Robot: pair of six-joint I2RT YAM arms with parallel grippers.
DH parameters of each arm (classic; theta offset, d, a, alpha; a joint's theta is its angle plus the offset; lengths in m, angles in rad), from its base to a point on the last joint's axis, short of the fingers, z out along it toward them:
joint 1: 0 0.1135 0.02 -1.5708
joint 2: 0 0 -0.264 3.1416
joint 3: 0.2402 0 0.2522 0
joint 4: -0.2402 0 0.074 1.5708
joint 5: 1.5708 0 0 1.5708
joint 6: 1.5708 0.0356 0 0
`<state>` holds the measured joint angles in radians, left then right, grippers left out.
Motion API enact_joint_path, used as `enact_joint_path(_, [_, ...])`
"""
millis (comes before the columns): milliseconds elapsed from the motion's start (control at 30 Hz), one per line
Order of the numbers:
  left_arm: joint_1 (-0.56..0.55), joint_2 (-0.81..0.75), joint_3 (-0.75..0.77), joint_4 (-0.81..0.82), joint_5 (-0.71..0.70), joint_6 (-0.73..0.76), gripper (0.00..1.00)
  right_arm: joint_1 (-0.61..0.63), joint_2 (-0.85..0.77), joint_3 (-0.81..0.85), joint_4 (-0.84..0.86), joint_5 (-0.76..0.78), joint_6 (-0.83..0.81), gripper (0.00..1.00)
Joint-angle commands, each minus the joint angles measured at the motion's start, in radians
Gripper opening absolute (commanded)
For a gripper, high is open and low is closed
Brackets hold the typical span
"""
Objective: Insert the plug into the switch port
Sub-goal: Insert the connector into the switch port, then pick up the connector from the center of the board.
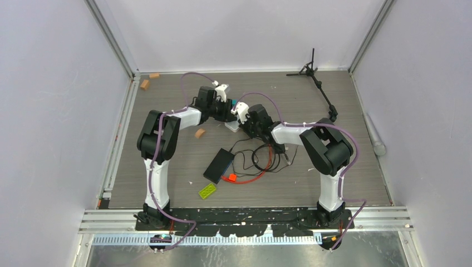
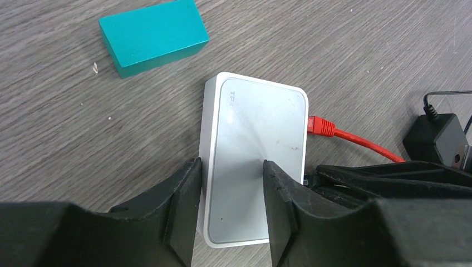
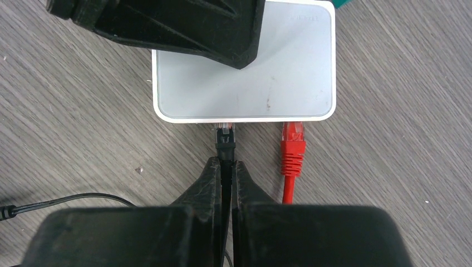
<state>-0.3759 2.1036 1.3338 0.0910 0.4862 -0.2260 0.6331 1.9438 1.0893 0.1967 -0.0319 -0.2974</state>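
The white switch [image 2: 253,122] lies flat on the table, also in the right wrist view [image 3: 273,72] and the top view [image 1: 232,127]. The red plug [image 3: 293,146] of the red-orange cable sits against the switch's port side, its tip in a port, also in the left wrist view [image 2: 321,125]. My right gripper [image 3: 226,167] is shut on a black-booted connector [image 3: 225,139] whose clear tip touches a port to the left of the red plug. My left gripper [image 2: 231,183] is open, one finger beside the switch's edge, the other over its top.
A teal block [image 2: 153,36] lies just beyond the switch. A black power brick [image 1: 218,164], tangled black and red cables [image 1: 261,161], a green brick [image 1: 208,191] and a small wooden block [image 1: 199,133] lie nearer the bases. A black tripod [image 1: 314,75] stands back right.
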Motion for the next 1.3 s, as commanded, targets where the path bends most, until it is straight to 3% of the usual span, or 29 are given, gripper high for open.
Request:
enact_joint_path(0, [-0.080, 0.046, -0.018, -0.168, 0.120, 0.014, 0.44, 0.005, -0.078, 0.110, 0.235, -0.045, -0.012, 0.01])
enact_joint_path(233, [-0.060, 0.005, -0.054, -0.130, 0.034, -0.022, 0.46, 0.004, -0.055, 0.074, 0.124, 0.004, -0.017, 0.05])
enact_joint_path(600, [0.030, -0.156, -0.137, 0.025, -0.173, -0.130, 0.59, -0.011, -0.205, 0.046, -0.202, 0.198, 0.161, 0.51])
enact_joint_path(700, [0.030, -0.228, -0.152, 0.017, -0.208, -0.164, 0.62, -0.014, -0.314, 0.022, -0.297, 0.300, 0.277, 0.55])
enact_joint_path(933, [0.031, -0.444, -0.247, -0.062, -0.239, -0.210, 0.80, -0.047, -0.546, -0.021, -0.664, 0.429, 0.588, 0.56])
enact_joint_path(1133, [0.013, -0.640, -0.376, -0.156, -0.170, -0.232, 0.79, -0.083, -0.678, -0.150, -0.790, 0.384, 0.735, 0.56])
enact_joint_path(1267, [-0.018, -0.779, -0.474, -0.214, -0.158, -0.240, 0.77, -0.085, -0.741, -0.217, -0.760, 0.238, 0.820, 0.56])
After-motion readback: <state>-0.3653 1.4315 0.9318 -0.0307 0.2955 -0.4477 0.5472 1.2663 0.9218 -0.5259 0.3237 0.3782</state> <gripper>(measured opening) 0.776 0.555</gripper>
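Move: The right hand still pinches the black plug at its port, which lies about 2 cm ahead and 1 cm left of that hand at roughly its own height; the red plug is some 3 cm ahead and 2 cm right. The left hand is still on the switch, whose middle is about 2 cm to its right and 1 cm lower. From the left hand, the teal block is about 6 cm ahead and 1 cm right, and the tan block 6 cm back and 12 cm left. The right fingers let go of the black plug, opening to about half, and back off to the right and back, rising over some 14 cm before dipping a little, while the wrist turns about 45 degrees clockwise. The left fingers, still bracing the switch at first, ease off leftward, open wider, then lift about 12 cm and draw back, with a slight counter-clockwise turn. ##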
